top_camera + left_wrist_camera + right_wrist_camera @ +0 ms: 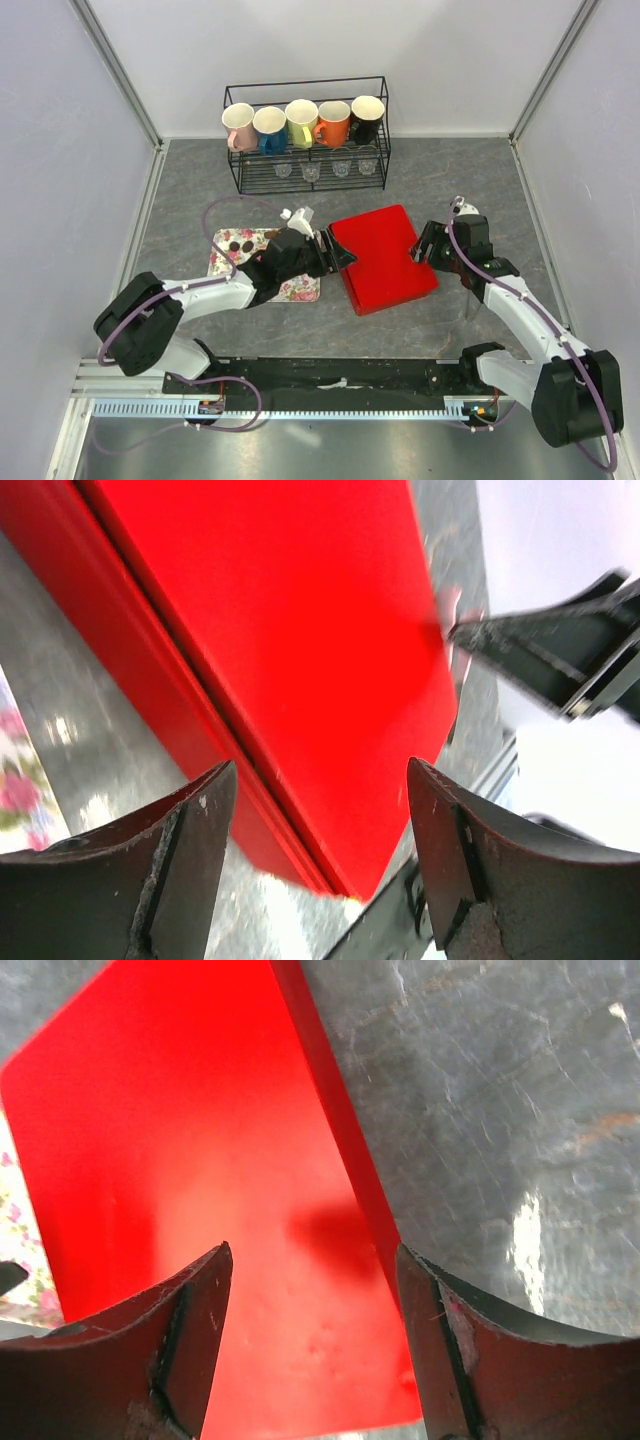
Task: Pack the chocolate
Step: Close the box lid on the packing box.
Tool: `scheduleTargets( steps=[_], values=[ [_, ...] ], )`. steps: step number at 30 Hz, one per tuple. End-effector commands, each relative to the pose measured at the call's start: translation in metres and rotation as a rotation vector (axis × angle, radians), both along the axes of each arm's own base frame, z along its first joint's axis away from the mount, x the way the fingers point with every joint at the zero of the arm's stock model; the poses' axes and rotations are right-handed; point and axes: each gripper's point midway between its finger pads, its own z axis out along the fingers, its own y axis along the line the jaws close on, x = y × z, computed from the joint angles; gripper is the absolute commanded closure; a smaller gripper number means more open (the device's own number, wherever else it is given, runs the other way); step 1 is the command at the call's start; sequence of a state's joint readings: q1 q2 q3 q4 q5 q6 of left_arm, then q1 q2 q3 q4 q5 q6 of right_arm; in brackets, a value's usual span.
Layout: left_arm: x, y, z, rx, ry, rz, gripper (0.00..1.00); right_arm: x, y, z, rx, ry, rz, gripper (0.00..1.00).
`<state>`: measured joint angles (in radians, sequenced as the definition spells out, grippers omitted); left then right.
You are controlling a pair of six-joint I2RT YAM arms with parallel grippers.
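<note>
A closed red box (383, 257) lies in the middle of the table. Its lid fills the left wrist view (300, 630) and the right wrist view (180, 1160). A few dark brown chocolates (238, 243) sit on the floral tray (300, 290) left of the box, partly hidden by my left arm. My left gripper (338, 252) (320, 765) is open at the box's left edge and holds nothing. At the box's right edge my right gripper (422, 246) (314, 1249) is open, one finger over the lid and the other over the table.
A black wire rack (308, 175) at the back holds several coloured mugs (302, 122) above small glasses. Grey walls close in the left and right sides. The tray's floral edge (15, 1220) shows at the far left of the right wrist view.
</note>
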<state>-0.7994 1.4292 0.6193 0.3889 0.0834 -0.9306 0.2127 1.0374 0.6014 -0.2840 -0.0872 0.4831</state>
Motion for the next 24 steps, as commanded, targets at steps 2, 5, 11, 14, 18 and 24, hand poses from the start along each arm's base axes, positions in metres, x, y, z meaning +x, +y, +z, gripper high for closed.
scheduleTargets(
  steps=[2, 5, 11, 14, 18, 24],
  values=[
    [0.027, -0.004, 0.011, 0.033, -0.059, 0.027, 0.24, 0.028, 0.004, 0.016, 0.11, -0.107, 0.0, 0.29],
    [0.032, -0.003, 0.004, 0.051, -0.044, 0.043, 0.24, 0.035, 0.005, 0.013, 0.142, -0.125, -0.004, 0.35],
    [0.034, -0.005, -0.004, 0.062, -0.022, 0.041, 0.24, 0.044, 0.007, 0.002, 0.149, -0.122, 0.001, 0.41],
    [0.034, -0.007, -0.01, 0.074, -0.004, 0.034, 0.23, 0.046, 0.011, -0.004, 0.159, -0.117, 0.015, 0.5],
    [0.033, -0.009, -0.018, 0.085, 0.018, 0.025, 0.23, 0.045, 0.02, -0.008, 0.197, -0.11, 0.057, 0.59],
    [0.033, -0.016, -0.013, 0.062, 0.014, -0.004, 0.23, 0.039, 0.026, -0.017, 0.218, -0.086, 0.084, 0.66]
  ],
)
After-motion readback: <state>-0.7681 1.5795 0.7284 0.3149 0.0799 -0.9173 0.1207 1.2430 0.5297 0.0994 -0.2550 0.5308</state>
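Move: The lid lies on the packing box between my hands. Its middle is about 9 cm to the right of my left hand, 2 cm back and some 4 cm below. From my right hand it is about 8 cm left, 5 cm back and 3 cm below. The flowered tray is some 18 cm to the left of my left hand, 3 cm back and 8 cm down. The tongs lie roughly 9 cm right and 9 cm back of my right hand. I slide my right hand about 4 cm forward along the lid's right edge, sinking 2 cm and closing its fingers from about three-quarters open to a third, until their tips come down on that edge. My left hand, fingers kept wide, goes 2 cm forward and a touch up, then drops about 4 cm to the lid's left edge, one finger outside the box wall and the other over the lid. ##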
